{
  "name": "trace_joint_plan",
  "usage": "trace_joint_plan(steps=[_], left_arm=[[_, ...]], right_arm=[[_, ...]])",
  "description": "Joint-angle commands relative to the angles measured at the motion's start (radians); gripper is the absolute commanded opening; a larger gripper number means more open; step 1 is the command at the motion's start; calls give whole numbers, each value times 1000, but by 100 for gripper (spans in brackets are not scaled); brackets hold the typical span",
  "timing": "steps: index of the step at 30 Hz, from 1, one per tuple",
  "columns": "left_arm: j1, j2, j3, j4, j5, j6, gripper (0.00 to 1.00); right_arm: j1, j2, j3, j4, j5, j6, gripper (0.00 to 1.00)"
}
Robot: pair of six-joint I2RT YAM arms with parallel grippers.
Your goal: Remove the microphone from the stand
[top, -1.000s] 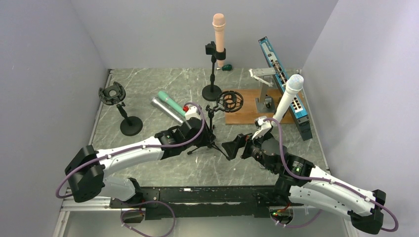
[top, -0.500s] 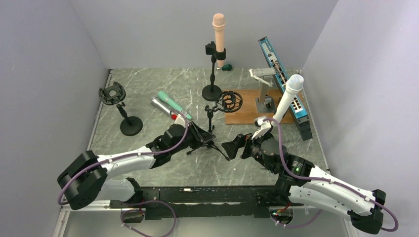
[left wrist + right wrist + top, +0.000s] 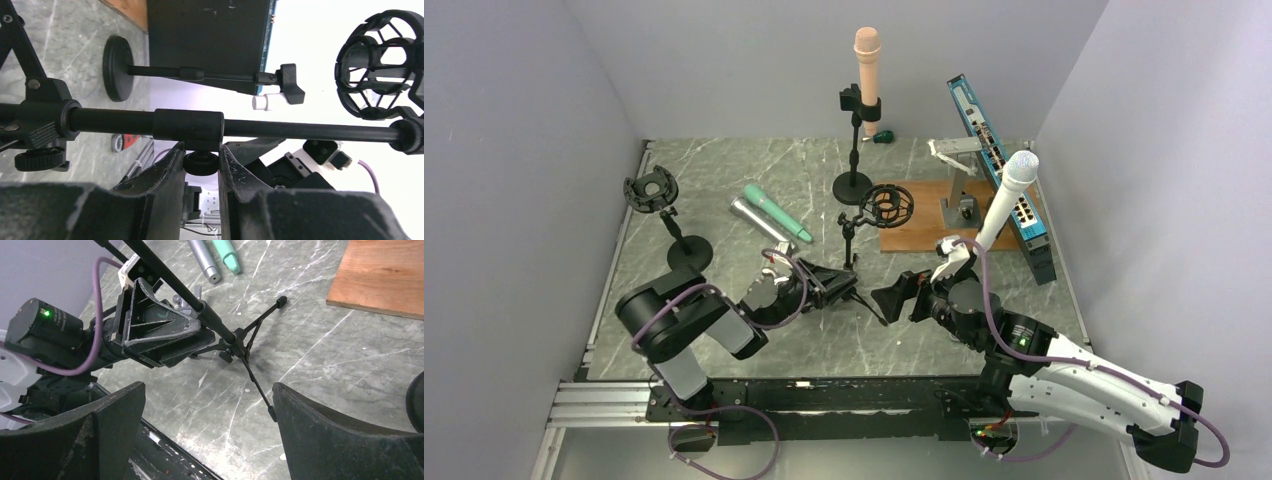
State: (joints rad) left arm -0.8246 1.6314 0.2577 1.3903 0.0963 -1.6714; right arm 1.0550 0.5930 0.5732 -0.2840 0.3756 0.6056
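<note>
A peach microphone [image 3: 867,65] stands upright in the clip of a round-based stand [image 3: 854,187] at the back. A white microphone [image 3: 1009,195] leans upright at the right, its holder hidden behind my right arm. A tripod stand [image 3: 852,262] carries an empty black shock mount [image 3: 889,204]. My left gripper [image 3: 842,285] is low at this tripod's pole [image 3: 300,130], its jaws closed on the small knob [image 3: 201,164] under the collar. My right gripper [image 3: 892,297] is open and empty, just right of the tripod legs [image 3: 240,347].
A green microphone [image 3: 776,213] and a silver one [image 3: 759,220] lie on the table. A second empty shock-mount stand [image 3: 652,190] is at the left. A wooden board [image 3: 919,215] with a metal bracket [image 3: 954,185] and a blue network switch [image 3: 1004,180] are at the right.
My left arm has folded back toward its base, and its gripper has turned in place at the tripod stand. The right arm and the microphones have barely moved.
</note>
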Motion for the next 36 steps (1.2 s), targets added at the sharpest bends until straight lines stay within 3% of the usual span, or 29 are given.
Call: trace_joint_plan(steps=[1,3,8,13,18,24,28,36], left_arm=[[6,140,-62,96,-7,-53,0],[6,119,-81,67,-22,-31,2],[11,-9,-99,-124,-38,41,44],[20,-120,-87,-275,-22,118,65],[22,-262,-53,-472,-15,241,66],[-1,-540,85,-981,-110,518,73],[-42,-619,227,-1275,-220,646,78],[-99,-582,339,-1331,-236,696,79]], right_arm=[[1,3,23,37,-3,3,100],[2,4,23,32,-3,5,100],[1,-1,21,27,9,4,100],[1,11,21,40,3,3,100],[2,27,24,45,-3,3,100],[1,28,27,51,0,-3,100],[1,37,33,51,7,-11,100],[2,35,49,35,22,-23,100]])
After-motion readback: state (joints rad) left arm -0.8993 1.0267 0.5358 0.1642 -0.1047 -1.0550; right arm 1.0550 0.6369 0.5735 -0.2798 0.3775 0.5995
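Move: The left fingers are already closed on the small clamp knob of the tripod stand, about 1 cm ahead and 1 cm right of the hand point at its height, with the pole about 2 cm ahead and 3 cm right. The empty ring mount sits about 3 cm ahead, 8 cm right and 14 cm up. The silver microphone lies roughly 15 cm ahead, 18 cm left and 13 cm below. From the right hand, the knob is some 6 cm ahead, 7 cm left and 4 cm lower. After barely finishing its counter-clockwise twist (seen from behind the hand), the left hand lets go of the clamp knob, its fingers spreading wide as it backs off leftward about 3 cm from the pole and dips nearly 2 cm. Still easing left, it then rolls back clockwise by some 40 degrees and rises to end about 2 cm above where it began, open and pointing at the knob from its left side. ##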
